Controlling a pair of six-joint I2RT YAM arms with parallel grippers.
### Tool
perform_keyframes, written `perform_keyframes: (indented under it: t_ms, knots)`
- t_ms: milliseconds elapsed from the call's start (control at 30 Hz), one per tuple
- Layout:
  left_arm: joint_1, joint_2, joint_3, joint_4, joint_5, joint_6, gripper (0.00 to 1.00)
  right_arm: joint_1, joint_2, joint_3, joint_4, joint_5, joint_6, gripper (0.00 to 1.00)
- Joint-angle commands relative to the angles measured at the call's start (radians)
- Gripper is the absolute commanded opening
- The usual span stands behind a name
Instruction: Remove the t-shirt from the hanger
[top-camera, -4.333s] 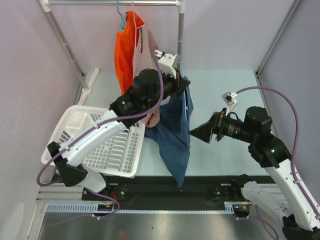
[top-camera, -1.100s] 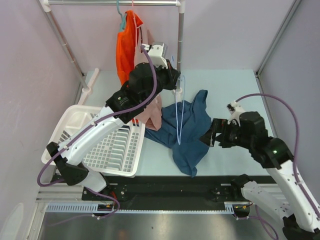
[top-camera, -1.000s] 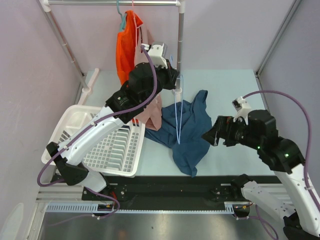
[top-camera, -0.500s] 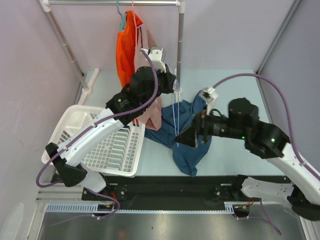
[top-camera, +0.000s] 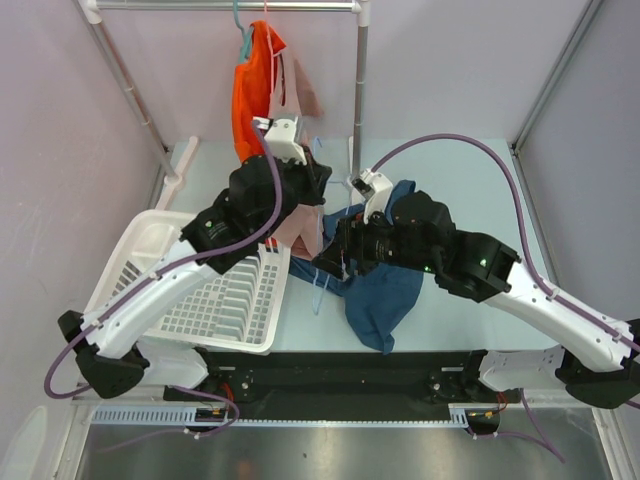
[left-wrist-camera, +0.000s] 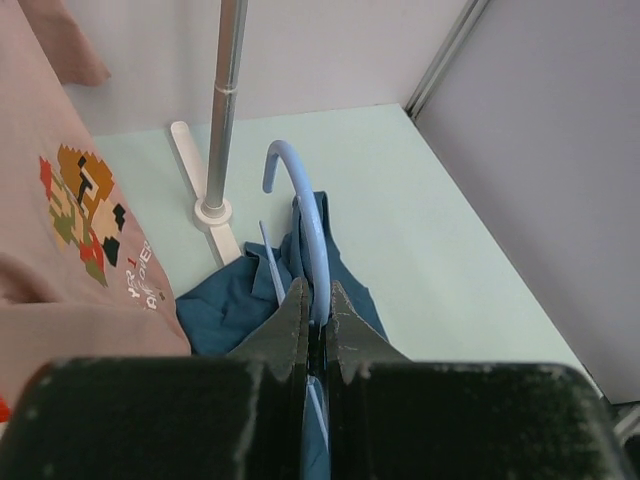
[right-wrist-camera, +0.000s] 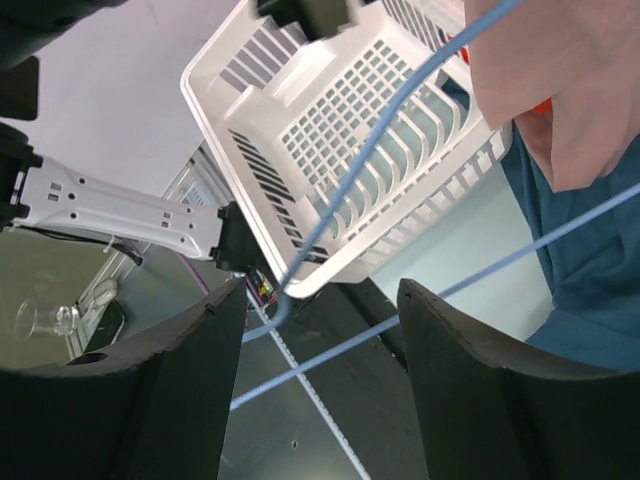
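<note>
The dark blue t-shirt (top-camera: 385, 290) lies crumpled on the table, off the light blue hanger (top-camera: 320, 288). My left gripper (left-wrist-camera: 318, 290) is shut on the hanger (left-wrist-camera: 312, 225) just below its hook, above the t-shirt (left-wrist-camera: 235, 300). In the top view the left gripper (top-camera: 316, 188) sits over the shirt's left edge. My right gripper (top-camera: 333, 262) is open, and the hanger's thin bars (right-wrist-camera: 350, 340) pass between its fingers (right-wrist-camera: 190, 390) without touching them. A piece of the t-shirt (right-wrist-camera: 590, 285) shows at the right of the right wrist view.
A white dish rack (top-camera: 150, 262) stands at the left, also in the right wrist view (right-wrist-camera: 330, 150). An orange garment (top-camera: 248, 95) and a pink printed shirt (left-wrist-camera: 60, 220) hang from the rail. The rack's upright pole (left-wrist-camera: 225, 100) and foot stand behind the t-shirt.
The t-shirt dropped from the hanger onto the table. My right arm swung left over it and its open jaws came round the hanger's bars. My left gripper moved the hanger left.
</note>
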Motion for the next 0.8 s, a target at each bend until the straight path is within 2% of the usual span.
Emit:
perform_keyframes:
  t_ms: [0, 233, 300, 400, 467, 600, 633, 667, 700, 767]
  knots:
    - [-0.005, -0.076, -0.035, 0.020, 0.007, -0.017, 0.00, 0.005, 0.000, 0.032, 0.089, 0.024, -0.034, 0.65]
    - [-0.005, -0.116, -0.052, 0.020, -0.002, -0.070, 0.00, 0.005, 0.060, 0.012, 0.274, -0.069, 0.006, 0.51]
    - [-0.005, -0.125, -0.049, 0.012, -0.029, -0.070, 0.00, 0.005, 0.089, 0.015, 0.294, -0.099, 0.025, 0.48]
    - [-0.005, -0.139, -0.038, 0.004, -0.066, -0.060, 0.00, 0.003, 0.107, 0.012, 0.328, -0.100, 0.055, 0.39]
    - [-0.005, -0.136, -0.023, -0.015, -0.101, -0.050, 0.00, 0.005, 0.110, 0.004, 0.345, -0.103, 0.074, 0.29]
    - [-0.005, -0.119, 0.046, -0.063, -0.187, -0.024, 0.00, 0.003, 0.106, -0.018, 0.360, -0.103, 0.140, 0.19]
    - [-0.004, -0.119, 0.054, -0.069, -0.196, -0.016, 0.00, 0.003, 0.106, -0.023, 0.377, -0.109, 0.144, 0.03]
    - [-0.004, -0.117, 0.060, -0.066, -0.201, -0.001, 0.00, 0.003, 0.109, -0.022, 0.380, -0.115, 0.147, 0.00]
    - [-0.004, -0.120, 0.071, -0.068, -0.201, 0.004, 0.03, -0.008, 0.112, -0.019, 0.385, -0.129, 0.158, 0.00]
    - [-0.004, -0.139, 0.072, -0.059, -0.184, 0.019, 0.26, -0.066, 0.126, -0.028, 0.441, -0.242, 0.186, 0.00]
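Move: From the open right gripper, the dangling part of the blue hanger hangs roughly 4 cm left and 2 cm ahead, about level. The pink shirt's hem is some 12 cm ahead, 8 cm left and 15 cm lower. The dropped blue t-shirt lies about 10 cm ahead, 6 cm right and 33 cm down. From the left hand, still pinching the hanger near its hook, that part is about 13 cm back, 1 cm left and 4 cm lower. Push the right gripper about 6 cm left, and a couple of centimetres forward, onto the hanger's dangling part; shut the fingers on the way until they pinch the wire. Keep the left fingers on the hanger near its hook while drawing that hand some 5 cm left and almost 4 cm up, turning it slightly counter-clockwise late on. ##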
